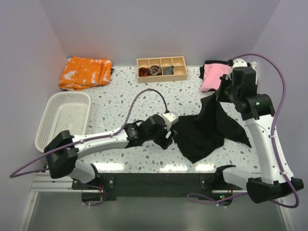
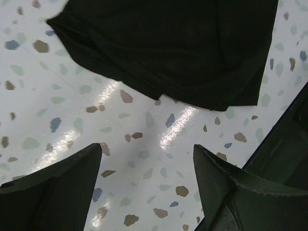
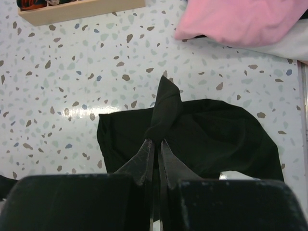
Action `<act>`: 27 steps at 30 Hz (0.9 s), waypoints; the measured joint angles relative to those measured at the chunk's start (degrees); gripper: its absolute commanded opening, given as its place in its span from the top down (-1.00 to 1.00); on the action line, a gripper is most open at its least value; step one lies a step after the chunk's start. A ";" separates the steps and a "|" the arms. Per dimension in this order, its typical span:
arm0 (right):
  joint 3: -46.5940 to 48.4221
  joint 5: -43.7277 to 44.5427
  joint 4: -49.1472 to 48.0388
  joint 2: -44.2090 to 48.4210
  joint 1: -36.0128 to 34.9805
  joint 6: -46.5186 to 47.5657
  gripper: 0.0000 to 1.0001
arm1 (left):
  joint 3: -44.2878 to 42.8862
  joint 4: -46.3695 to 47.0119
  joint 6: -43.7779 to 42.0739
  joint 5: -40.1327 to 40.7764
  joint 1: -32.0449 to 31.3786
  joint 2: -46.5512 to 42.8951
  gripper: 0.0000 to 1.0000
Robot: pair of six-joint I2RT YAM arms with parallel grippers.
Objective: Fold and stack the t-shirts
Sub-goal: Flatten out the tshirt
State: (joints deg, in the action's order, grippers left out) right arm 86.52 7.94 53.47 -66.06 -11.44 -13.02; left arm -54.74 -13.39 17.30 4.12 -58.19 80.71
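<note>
A large black t-shirt (image 1: 207,127) lies crumpled on the speckled table, right of centre, with its far corner lifted. My right gripper (image 1: 222,94) is shut on that raised corner, and a pinch of black cloth (image 3: 166,103) sticks out past the fingertips (image 3: 156,140). My left gripper (image 1: 168,137) hovers low at the shirt's left edge and is open. Only bare table shows between its fingers (image 2: 147,159), and the shirt's edge (image 2: 183,48) lies just beyond them, untouched. A pink t-shirt (image 1: 214,76) (image 3: 240,21) rests on black and white cloth at the back right.
An orange patterned cloth (image 1: 85,72) lies at the back left. A wooden divided box (image 1: 161,69) with small rolled fabric stands at the back centre. A white mesh basket (image 1: 65,118) sits at the left edge. Walls enclose the table on three sides.
</note>
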 measured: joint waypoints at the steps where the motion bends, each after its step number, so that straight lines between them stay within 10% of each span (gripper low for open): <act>1: 0.00 0.11 -0.02 -0.33 0.00 0.00 1.00 | -0.02 1.07 -0.52 0.15 -1.99 2.29 -0.62; 27: 0.00 2.05 -0.20 -2.34 0.00 -0.07 1.00 | -14.19 16.81 -9.81 -0.94 -14.01 28.33 -0.65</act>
State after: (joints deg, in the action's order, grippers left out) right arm 86.52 10.00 53.28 -68.40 -11.44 -13.08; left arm -68.93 3.42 7.49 3.18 -72.20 109.03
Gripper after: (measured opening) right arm 0.019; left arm 0.825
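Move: The black t-shirt's near corner lies about 14 cm to the left hand's right, 8 cm back towards the base and some 12 cm below its open fingers. The shirt's far-left corner is roughly 15 cm ahead of this hand and 4 cm to its right; the table's near edge is about 13 cm straight back. From the right hand, which already holds another part of the shirt aloft, that near corner lies around 18 cm back, 10 cm left and 32 cm below. Heading for the shirt's near corner, the left hand drops about 8 cm while easing back and right, then sweeps right low over the cloth, rising some 4 cm before dipping again, roughly 15 cm rightward in all. It turns about 20 degrees clockwise, fingers staying wide open; whether they touch cloth can't be seen. The right hand keeps its pinch, sinking about a centimetre. ##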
